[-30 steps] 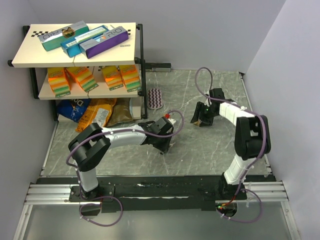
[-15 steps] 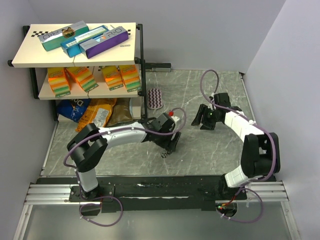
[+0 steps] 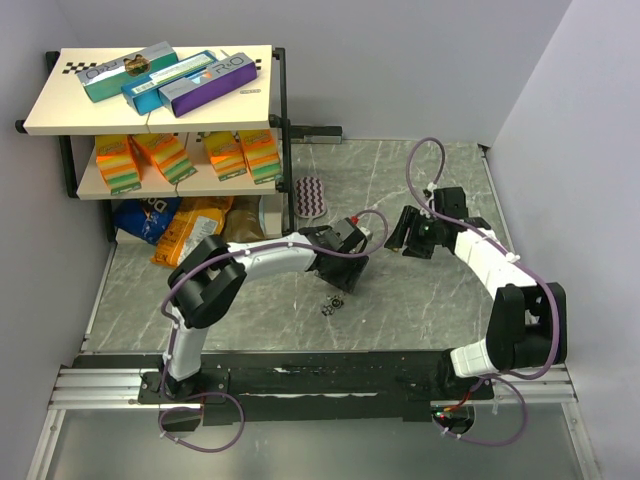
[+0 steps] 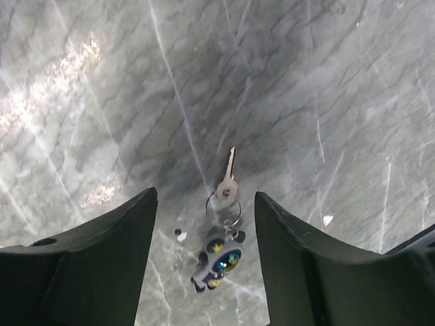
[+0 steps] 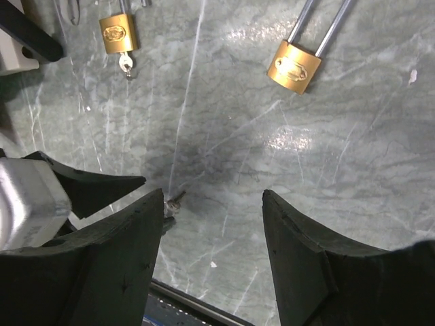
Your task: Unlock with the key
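The key (image 4: 230, 178), a small silver one on a ring with a grey astronaut charm (image 4: 221, 258), lies flat on the marble table (image 4: 326, 88). From above the key (image 3: 330, 303) sits just in front of my left gripper (image 3: 345, 258). In the left wrist view the left gripper (image 4: 206, 197) hangs open over it, fingers apart on either side, touching nothing. My right gripper (image 5: 213, 197) is open and empty above bare marble. Two brass padlocks lie beyond it: one (image 5: 119, 32) with a small key in its base, one (image 5: 293, 66) with a long shackle.
A two-tier shelf (image 3: 150, 100) with boxes stands at the back left, snack bags (image 3: 190, 225) under it. A striped cloth (image 3: 311, 195) lies behind the grippers. The left gripper's body (image 5: 27, 197) shows at the left of the right wrist view.
The left gripper has opened and let go of the key, which now lies on the table; the gripper has drawn back and to the right. The right gripper has risen slightly.
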Controlling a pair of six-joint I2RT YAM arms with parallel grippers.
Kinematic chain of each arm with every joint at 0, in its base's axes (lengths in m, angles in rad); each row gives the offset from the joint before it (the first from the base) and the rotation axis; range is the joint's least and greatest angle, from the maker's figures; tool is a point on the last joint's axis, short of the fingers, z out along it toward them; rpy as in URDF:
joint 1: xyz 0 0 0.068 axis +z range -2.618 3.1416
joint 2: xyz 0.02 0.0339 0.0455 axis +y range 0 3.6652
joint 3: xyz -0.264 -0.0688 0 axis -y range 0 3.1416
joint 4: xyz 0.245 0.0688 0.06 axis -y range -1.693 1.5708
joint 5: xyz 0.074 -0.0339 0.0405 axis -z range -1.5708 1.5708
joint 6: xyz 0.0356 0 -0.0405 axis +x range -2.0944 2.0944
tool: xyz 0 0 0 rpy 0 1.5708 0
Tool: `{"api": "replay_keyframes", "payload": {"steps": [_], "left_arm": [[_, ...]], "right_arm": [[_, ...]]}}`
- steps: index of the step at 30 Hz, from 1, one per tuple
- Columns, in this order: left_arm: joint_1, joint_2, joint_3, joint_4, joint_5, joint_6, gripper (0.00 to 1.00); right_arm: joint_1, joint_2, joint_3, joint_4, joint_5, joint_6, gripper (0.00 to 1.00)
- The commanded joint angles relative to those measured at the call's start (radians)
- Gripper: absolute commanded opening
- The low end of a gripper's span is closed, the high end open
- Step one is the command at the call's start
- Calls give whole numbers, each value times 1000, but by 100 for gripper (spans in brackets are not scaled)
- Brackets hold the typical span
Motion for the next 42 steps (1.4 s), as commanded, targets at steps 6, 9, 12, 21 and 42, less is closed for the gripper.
{"api": "replay_keyframes", "payload": {"steps": [6, 9, 12, 21, 42], "left_arm": [[0, 8, 4, -13, 54, 39, 55], [2, 23, 11, -40, 43, 33, 53], [0, 25, -1, -48, 49, 34, 50], [-7, 49, -49, 9, 107, 19, 22], [69, -221, -84, 136, 64, -118, 1]], "right_arm": [[-21, -39, -27, 43, -33, 9, 66], [-26, -46, -30, 43, -33, 5, 67], [-32, -54, -38, 48, -33, 5, 67], [-43, -65, -50, 49, -33, 3, 67], [-43, -218, -134, 63, -192, 43, 66]]}}
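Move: The key lies flat on the table almost under the open left fingers, about 1 cm back, 1 cm right and 2 cm below. Its keychain charm is some 4 cm back and 3 cm left of the left hand. One padlock sits about 12 cm ahead and 10 cm right, a smaller one some 13 cm ahead and 7 cm left. From the right hand, the key is roughly 9 cm back, 12 cm left and 9 cm below. Left hand eases back and down about 2 cm, shuts its fingers at the key, then rises 4 cm empty. ##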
